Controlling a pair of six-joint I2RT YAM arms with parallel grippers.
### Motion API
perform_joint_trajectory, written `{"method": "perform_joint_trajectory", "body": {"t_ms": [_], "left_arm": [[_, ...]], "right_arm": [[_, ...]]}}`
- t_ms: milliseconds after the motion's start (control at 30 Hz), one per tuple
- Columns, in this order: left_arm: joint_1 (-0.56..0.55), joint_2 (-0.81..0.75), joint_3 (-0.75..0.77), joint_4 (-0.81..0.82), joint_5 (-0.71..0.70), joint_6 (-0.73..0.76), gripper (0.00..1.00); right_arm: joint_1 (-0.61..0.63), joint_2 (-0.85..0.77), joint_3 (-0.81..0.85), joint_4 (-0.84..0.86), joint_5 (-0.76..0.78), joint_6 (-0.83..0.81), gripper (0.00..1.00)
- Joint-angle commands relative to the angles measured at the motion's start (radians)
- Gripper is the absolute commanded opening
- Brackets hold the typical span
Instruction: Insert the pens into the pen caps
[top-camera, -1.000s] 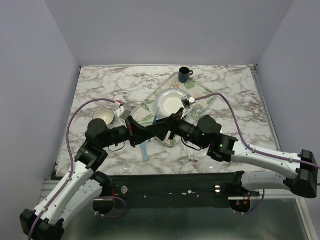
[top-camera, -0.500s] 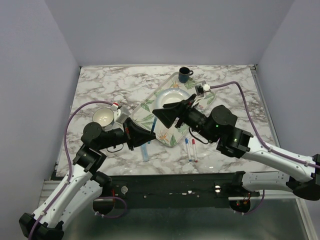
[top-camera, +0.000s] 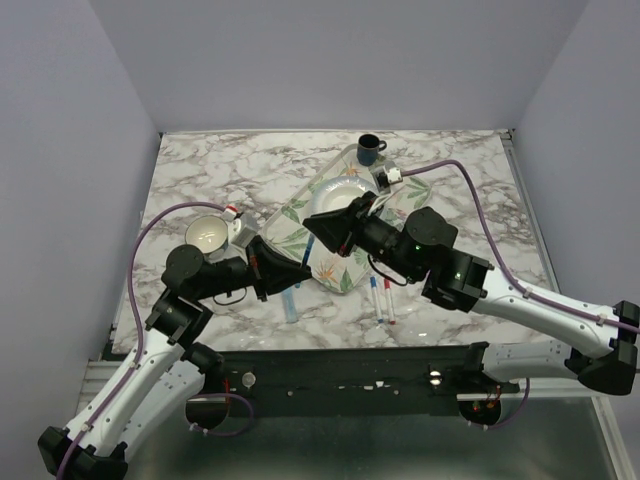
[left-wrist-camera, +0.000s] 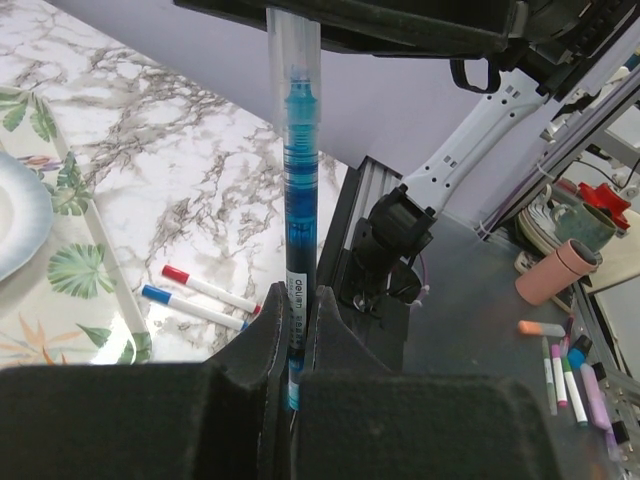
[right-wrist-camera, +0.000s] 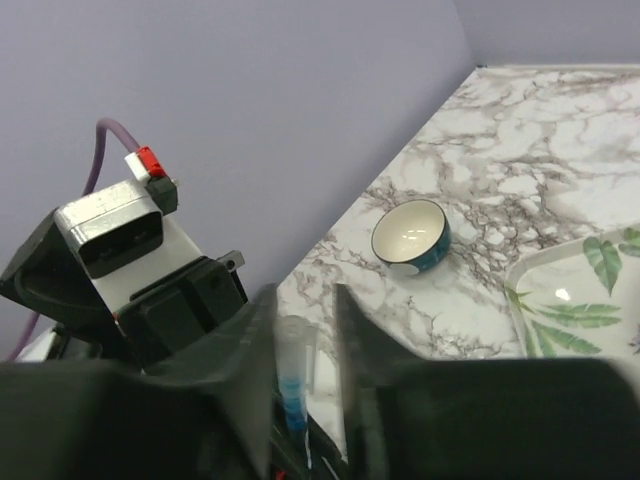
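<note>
My left gripper (left-wrist-camera: 297, 310) is shut on a thin dark blue pen (left-wrist-camera: 300, 200) that sticks straight out from its jaws. The pen's far end is a clear tube with a blue tip inside it (right-wrist-camera: 294, 372). That end lies between the fingers of my right gripper (right-wrist-camera: 305, 310), against the left finger, with a gap to the other, so the jaws stand open. In the top view both grippers, left (top-camera: 298, 272) and right (top-camera: 318, 236), face each other at the tray's near-left corner. Two white markers (top-camera: 381, 298) and a light-blue marker (top-camera: 290, 305) lie on the table.
A leaf-patterned tray (top-camera: 292, 212) holds a white plate (top-camera: 335, 203). A dark mug (top-camera: 370, 150) stands on the tray's far corner. To the left of my left wrist sits a small bowl (top-camera: 208, 235). The table's near edge runs just below the markers.
The two grippers, very close a second ago, are now a little farther apart, still at the pen. My right gripper rose over the tray's near-left corner, and its jaws have narrowed. My left gripper still grips the pen.
</note>
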Motion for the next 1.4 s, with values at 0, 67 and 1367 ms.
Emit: {"method": "perform_joint_trajectory", "body": {"t_ms": [0, 67, 1367], "left_arm": [[-0.002, -0.010, -0.009, 0.030, 0.018, 0.002, 0.00], [-0.002, -0.008, -0.010, 0.041, 0.007, -0.012, 0.00], [-0.001, 0.363, 0.441, 0.059, -0.209, 0.026, 0.00]], "right_arm": [[0.007, -0.006, -0.024, 0.003, -0.053, -0.005, 0.17], [0.007, -0.007, -0.057, 0.013, -0.068, 0.003, 0.01], [0.140, 0.002, -0.363, -0.061, -0.170, 0.029, 0.01]]}}
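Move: Just under the right fingertips, about 2 cm below and 1 cm back, sits the clear cap, already over the upper end of the blue pen. From the left hand, which holds the pen's lower part, it lies some 6 cm up and 4 cm ahead. From the right hand, the blue marker is roughly 33 cm down, 2 cm ahead and 18 cm right; the plate is 26 cm ahead and 10 cm right at table level. Closing from half open, the right fingers pinch the clear cap, then bear on it against the pen, sinking about 2 cm while travelling 3 cm right and 2 cm forward. The left hand keeps its grip on the pen and goes right and forward with it, some 3 cm each way, dipping briefly and tilting about 15 degrees. ##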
